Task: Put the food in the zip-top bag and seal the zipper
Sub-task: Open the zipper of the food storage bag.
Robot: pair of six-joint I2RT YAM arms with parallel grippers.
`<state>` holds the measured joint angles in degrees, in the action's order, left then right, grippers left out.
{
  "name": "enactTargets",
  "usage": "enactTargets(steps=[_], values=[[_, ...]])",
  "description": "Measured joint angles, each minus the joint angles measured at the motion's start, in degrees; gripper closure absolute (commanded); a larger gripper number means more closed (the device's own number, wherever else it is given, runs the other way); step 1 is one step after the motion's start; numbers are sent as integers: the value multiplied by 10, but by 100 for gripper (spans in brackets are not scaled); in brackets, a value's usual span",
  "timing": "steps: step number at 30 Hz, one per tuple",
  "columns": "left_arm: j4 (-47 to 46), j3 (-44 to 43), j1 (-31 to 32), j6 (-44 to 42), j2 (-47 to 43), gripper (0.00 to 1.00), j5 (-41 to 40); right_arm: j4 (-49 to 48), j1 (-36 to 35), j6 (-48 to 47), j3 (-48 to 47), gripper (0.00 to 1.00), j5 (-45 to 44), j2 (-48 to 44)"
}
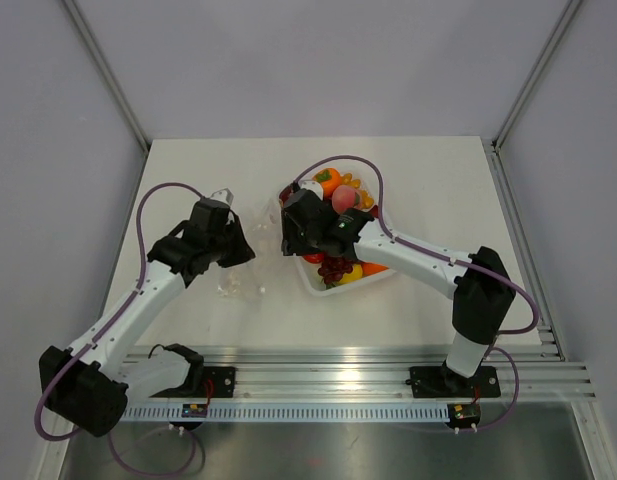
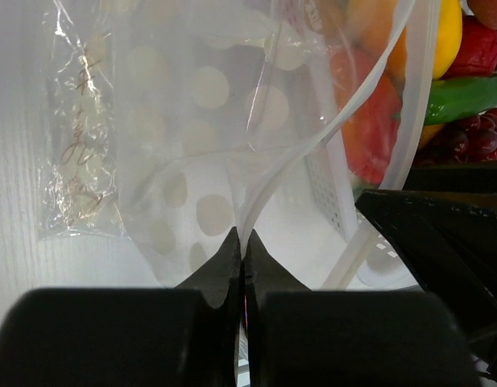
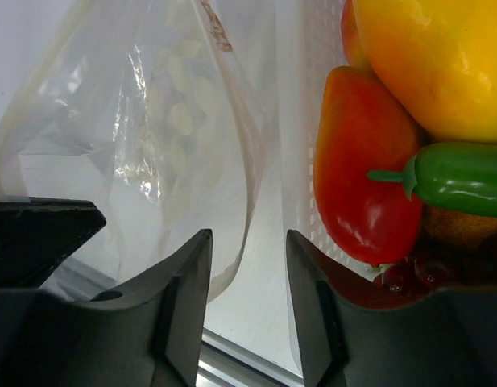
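Note:
The clear zip-top bag (image 2: 192, 121) hangs off the table between my two grippers, its mouth spread toward the tray. My left gripper (image 2: 242, 242) is shut on the white zipper strip (image 2: 280, 173) at the bag's rim. My right gripper (image 3: 248, 242) stands open beside the bag (image 3: 151, 121); the bag's rim curves past its left finger (image 3: 188, 266) and nothing is pinched. The food (image 1: 338, 195) lies piled in the white tray (image 1: 318, 285): a red pepper (image 3: 369, 177), a yellow fruit (image 3: 441, 64), a green chili (image 3: 457, 177), purple grapes (image 2: 465, 137). From above, both grippers (image 1: 240, 250) (image 1: 288, 240) flank the bag (image 1: 250, 275).
The tray's perforated wall (image 3: 304, 121) stands right next to my right gripper. My right gripper's black finger (image 2: 441, 242) shows close on the right in the left wrist view. Grey walls enclose the table, and a metal rail (image 1: 368, 365) runs along the near edge.

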<state>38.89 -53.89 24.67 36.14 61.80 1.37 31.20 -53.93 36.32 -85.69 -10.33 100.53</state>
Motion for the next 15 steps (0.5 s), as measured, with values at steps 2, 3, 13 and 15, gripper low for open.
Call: enactTargets(steps=[2, 3, 13, 15], values=[[0, 0, 0, -1, 3, 100, 4, 0, 0, 0, 0, 43, 3, 0], [0, 0, 0, -1, 2, 100, 4, 0, 0, 0, 0, 42, 4, -1], [0, 0, 0, -1, 2, 100, 9, 0, 0, -13, 15, 20, -36, -88], [0, 0, 0, -1, 2, 100, 9, -1, 0, -22, 24, 19, -60, -119]])
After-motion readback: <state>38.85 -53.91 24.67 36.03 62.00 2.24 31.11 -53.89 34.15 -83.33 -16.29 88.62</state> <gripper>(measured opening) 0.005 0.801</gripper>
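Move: The right fingers, already half open, are at the right edge of the bag's mouth, with the bag's middle about 6 cm to their left, 1 cm ahead and 8 cm below. The red fruit lies some 6 cm right, 4 ahead and 12 below; the yellow mango is 8 cm beyond that fruit, and the green pepper sits 14 cm right and 8 ahead of the hand. From the left gripper, which pinches the near edge, the bag's middle is about 2 cm ahead, 3 right and 8 down. Spread the right fingers wider, from about half to four-fifths open, and lift the hand clear of the bag's mouth, about 7 cm up and then also some 3 cm right, over the basket side, tilting the fingertips up about 10 degrees. Keep the left gripper still and shut on its edge of the bag. ##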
